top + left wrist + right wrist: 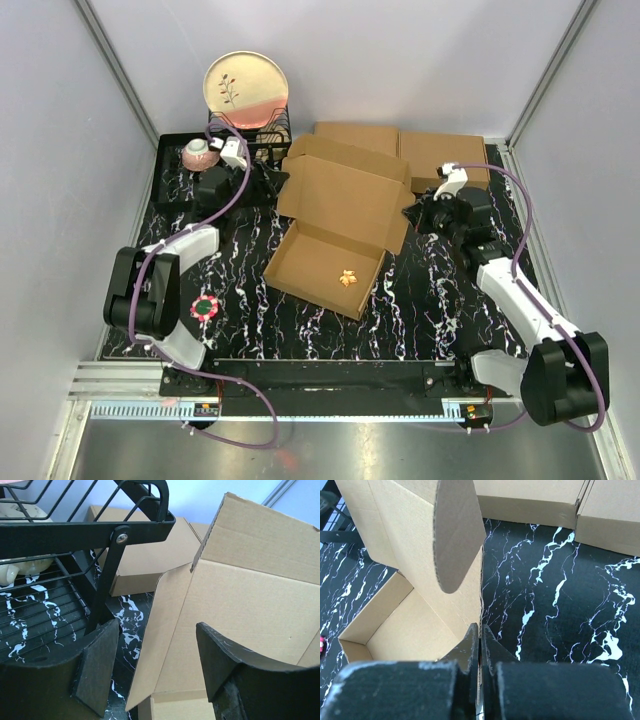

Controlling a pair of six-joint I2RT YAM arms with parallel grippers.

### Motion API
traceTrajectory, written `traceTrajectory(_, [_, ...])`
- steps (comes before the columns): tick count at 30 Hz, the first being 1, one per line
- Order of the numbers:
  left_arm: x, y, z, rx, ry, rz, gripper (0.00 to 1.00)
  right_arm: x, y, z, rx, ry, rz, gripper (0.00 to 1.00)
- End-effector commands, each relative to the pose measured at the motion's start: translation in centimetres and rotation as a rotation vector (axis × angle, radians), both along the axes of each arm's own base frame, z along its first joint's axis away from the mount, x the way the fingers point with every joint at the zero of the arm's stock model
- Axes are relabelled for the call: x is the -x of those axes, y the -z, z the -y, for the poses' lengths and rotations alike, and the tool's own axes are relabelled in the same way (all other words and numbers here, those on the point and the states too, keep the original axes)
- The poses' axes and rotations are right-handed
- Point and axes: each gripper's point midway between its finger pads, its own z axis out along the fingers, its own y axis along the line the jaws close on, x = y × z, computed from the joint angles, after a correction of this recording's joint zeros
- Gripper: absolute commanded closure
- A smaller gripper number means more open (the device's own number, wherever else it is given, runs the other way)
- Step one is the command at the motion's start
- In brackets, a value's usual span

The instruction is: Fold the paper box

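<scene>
The paper box is a brown cardboard mailer lying open in the middle of the mat, its tray toward me and its lid raised at the back. A small orange piece lies in the tray. My right gripper is at the box's right side. In the right wrist view the right gripper is shut on the thin edge of the lid's right side flap. My left gripper is at the lid's left edge. It stands open, with the lid's side flap between its fingers, untouched.
Two flat brown cardboard boxes lie side by side at the back. A black wire dish rack with a plate and a bowl stands close to the left gripper. A red-green disc lies near the left arm.
</scene>
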Motion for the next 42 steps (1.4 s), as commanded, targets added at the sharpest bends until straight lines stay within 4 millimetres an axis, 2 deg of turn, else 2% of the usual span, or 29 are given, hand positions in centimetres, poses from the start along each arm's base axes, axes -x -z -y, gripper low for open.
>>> traceTrajectory(1, [-0.9,-2.8,1.1,0.011,0.077,0.111,0.35,1.4,-1.2,-1.0,0.004,-0.074,0.012,1.0])
traceTrajectory(5, [-1.1,-1.9,1.6,0.016,0.1,0.101,0.37,2.0,-1.9,-1.2,-0.001,-0.096,0.03,1.0])
traceTrajectory(6, [-1.1,-1.9,1.6,0.016,0.103,0.106,0.37,2.3,-1.3,-1.1,0.003,-0.095,0.001,1.0])
traceTrajectory(9, [-1.0,-2.0,1.9,0.017,0.124,0.115,0.4,2.3,-1.3,-1.3,0.006,-0.105,0.0,1.0])
traceTrajectory(13, [-0.5,-2.7,2.6,0.036,0.174,0.14,0.54,2.3,-1.2,-1.4,0.007,-0.114,-0.004,1.0])
traceTrajectory(16, [-0.3,-3.1,2.7,0.048,0.18,0.153,0.58,2.2,-1.0,-1.5,0.012,-0.114,-0.009,1.0])
traceTrajectory(19, [0.0,-3.4,2.9,0.049,0.2,0.16,0.69,2.2,-0.9,-1.5,0.013,-0.114,-0.012,1.0])
traceTrajectory(20, [0.2,-3.4,3.0,0.048,0.203,0.162,0.76,2.1,-0.9,-1.5,0.014,-0.115,-0.011,1.0])
traceTrajectory(22, [0.5,-3.3,3.1,0.042,0.209,0.162,0.81,2.1,-0.9,-1.5,0.014,-0.108,-0.012,1.0])
traceTrajectory(24, [1.1,-3.0,3.3,0.039,0.212,0.157,0.81,1.9,-1.1,-1.3,0.015,-0.101,-0.006,1.0])
traceTrajectory(28, [2.0,-3.1,3.3,0.028,0.215,0.163,0.63,1.9,-1.0,-1.5,0.008,-0.101,-0.008,1.0])
traceTrajectory(29, [2.2,-2.6,3.3,0.019,0.215,0.146,0.62,1.9,-1.0,-1.5,0.007,-0.101,-0.009,1.0])
traceTrajectory(33, [2.5,-2.4,2.7,-0.009,0.189,0.148,0.61,1.8,-1.2,-1.5,0.002,-0.099,-0.002,1.0])
traceTrajectory(39, [2.5,-2.1,2.0,-0.04,0.148,0.142,0.78,1.8,-1.1,-1.5,0.001,-0.099,-0.004,1.0])
traceTrajectory(40, [2.7,-1.9,2.0,-0.044,0.145,0.14,0.85,1.9,-1.2,-1.5,0.0,-0.099,-0.001,1.0])
traceTrajectory(42, [2.5,-1.9,1.6,-0.055,0.128,0.149,0.92,1.9,-1.3,-1.5,0.001,-0.096,0.0,1.0])
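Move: The lid's left edge is about 2 cm ahead of my open left fingers, 3 cm to their right and a touch lower; the black rack stands some 8 cm farther out and 8 cm to that hand's left. My right hand already pinches the lid's right edge, with the left edge about 7 cm farther out and 25 cm to its left. From the right hand, the box body lies some 8 cm back, 18 cm left and well below. I bring my left hand about 3 cm right, dipping 2 cm and rising again, and turn it some 10 degrees clockwise as its fingers close around the lid's left edge; they ease partly open, I draw back 2 cm, and they close again to pinch it. My right hand keeps its shut grip on the lid's right edge, pulls back about 2 cm early on, then holds still. ##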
